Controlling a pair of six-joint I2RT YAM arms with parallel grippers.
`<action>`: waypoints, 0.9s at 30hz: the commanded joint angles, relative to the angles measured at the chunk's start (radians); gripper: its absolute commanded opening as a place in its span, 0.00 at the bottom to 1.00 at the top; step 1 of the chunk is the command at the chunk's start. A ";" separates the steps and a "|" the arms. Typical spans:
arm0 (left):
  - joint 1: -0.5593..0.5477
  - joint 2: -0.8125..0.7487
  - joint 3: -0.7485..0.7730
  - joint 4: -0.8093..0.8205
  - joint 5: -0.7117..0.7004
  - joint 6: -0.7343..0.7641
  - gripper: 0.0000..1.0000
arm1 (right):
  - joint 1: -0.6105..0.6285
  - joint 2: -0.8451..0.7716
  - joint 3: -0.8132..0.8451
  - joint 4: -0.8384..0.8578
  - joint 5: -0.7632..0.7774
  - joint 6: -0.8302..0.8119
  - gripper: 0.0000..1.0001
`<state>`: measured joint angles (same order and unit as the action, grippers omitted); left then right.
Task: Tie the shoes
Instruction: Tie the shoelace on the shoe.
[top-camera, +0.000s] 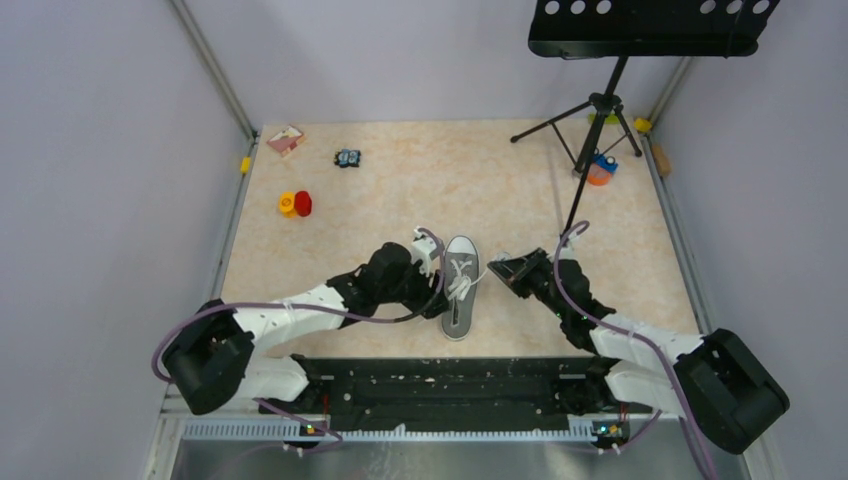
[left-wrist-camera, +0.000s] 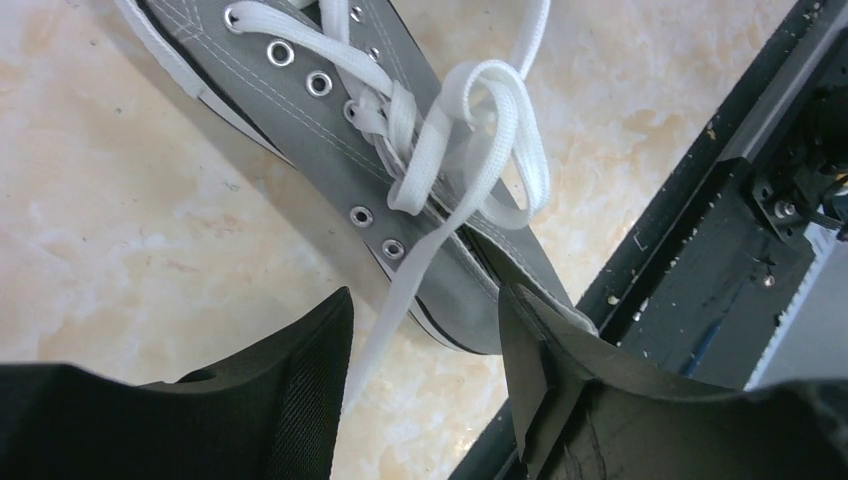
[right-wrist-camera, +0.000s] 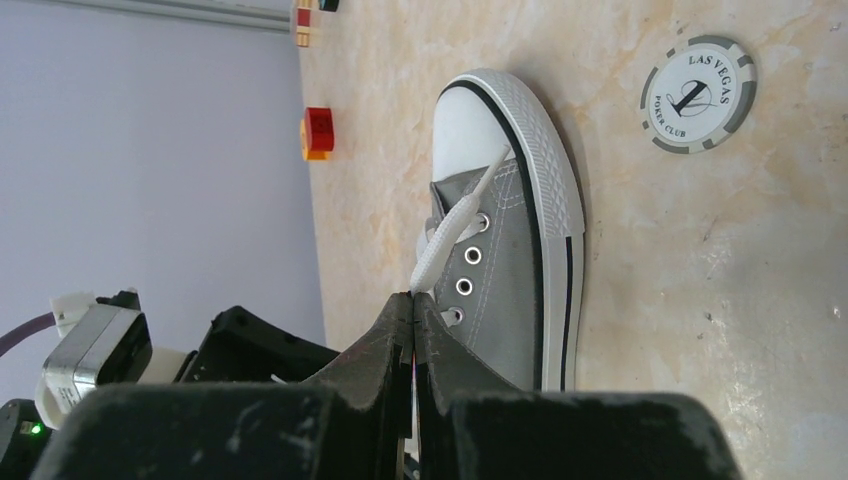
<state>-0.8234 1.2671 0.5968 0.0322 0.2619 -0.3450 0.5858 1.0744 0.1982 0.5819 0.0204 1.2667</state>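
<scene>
A grey canvas shoe (top-camera: 460, 290) with white sole lies between my two arms, toe cap pointing away from the bases. Its white laces (left-wrist-camera: 470, 130) are looped into a loose knot over the tongue. My left gripper (left-wrist-camera: 425, 325) is open beside the shoe's rear half, and one loose lace end (left-wrist-camera: 395, 310) runs down between its fingers, close to the left finger (left-wrist-camera: 310, 380). My right gripper (right-wrist-camera: 413, 298) sits beside the shoe (right-wrist-camera: 510, 270), shut on a lace (right-wrist-camera: 450, 230) that stretches from its tips toward the toe. From above, the left gripper (top-camera: 438, 280) touches the shoe's left side and the right gripper (top-camera: 503, 266) is just to its right.
A Las Vegas poker chip (right-wrist-camera: 697, 94) lies right of the toe. Red and yellow blocks (top-camera: 295, 204), a small black toy (top-camera: 347, 158) and a pink card (top-camera: 286, 139) sit far left. A music stand tripod (top-camera: 600, 110) stands far right. A black rail (left-wrist-camera: 700, 230) borders the near edge.
</scene>
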 joint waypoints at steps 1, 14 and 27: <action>-0.007 0.029 -0.017 0.146 -0.068 0.029 0.57 | -0.012 -0.014 0.043 0.006 -0.008 -0.018 0.00; -0.007 0.076 0.001 0.138 -0.023 0.070 0.58 | -0.012 -0.014 0.035 0.019 -0.008 -0.012 0.00; -0.008 0.138 0.041 0.105 -0.037 0.050 0.00 | -0.012 -0.015 0.022 0.027 -0.007 -0.008 0.00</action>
<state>-0.8307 1.3979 0.5915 0.1566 0.2535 -0.3088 0.5858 1.0740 0.1986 0.5762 0.0166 1.2655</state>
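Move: Between the left hand's open fingers runs the loose white lace strand, its graspable part about 2 cm below and 1 cm forward and to the right. Its loop stands about 4 cm to the hand's right and 2 cm ahead, slightly lower; the shoe opening is some 3 cm to the right, 2 cm back and 4 cm down. From the right hand the strand lies roughly 9 cm left, 8 cm back and 5 cm below. Sinking about 2.5 cm towards the shoe opening, the left hand first also reaches 2 cm forward, then eases back 1 cm and slightly right. Its half-open fingers, straddling the strand, shut only at the end and pinch it just below the loop, with little wrist turn. The right hand stays in place, still gripping its lace end. ##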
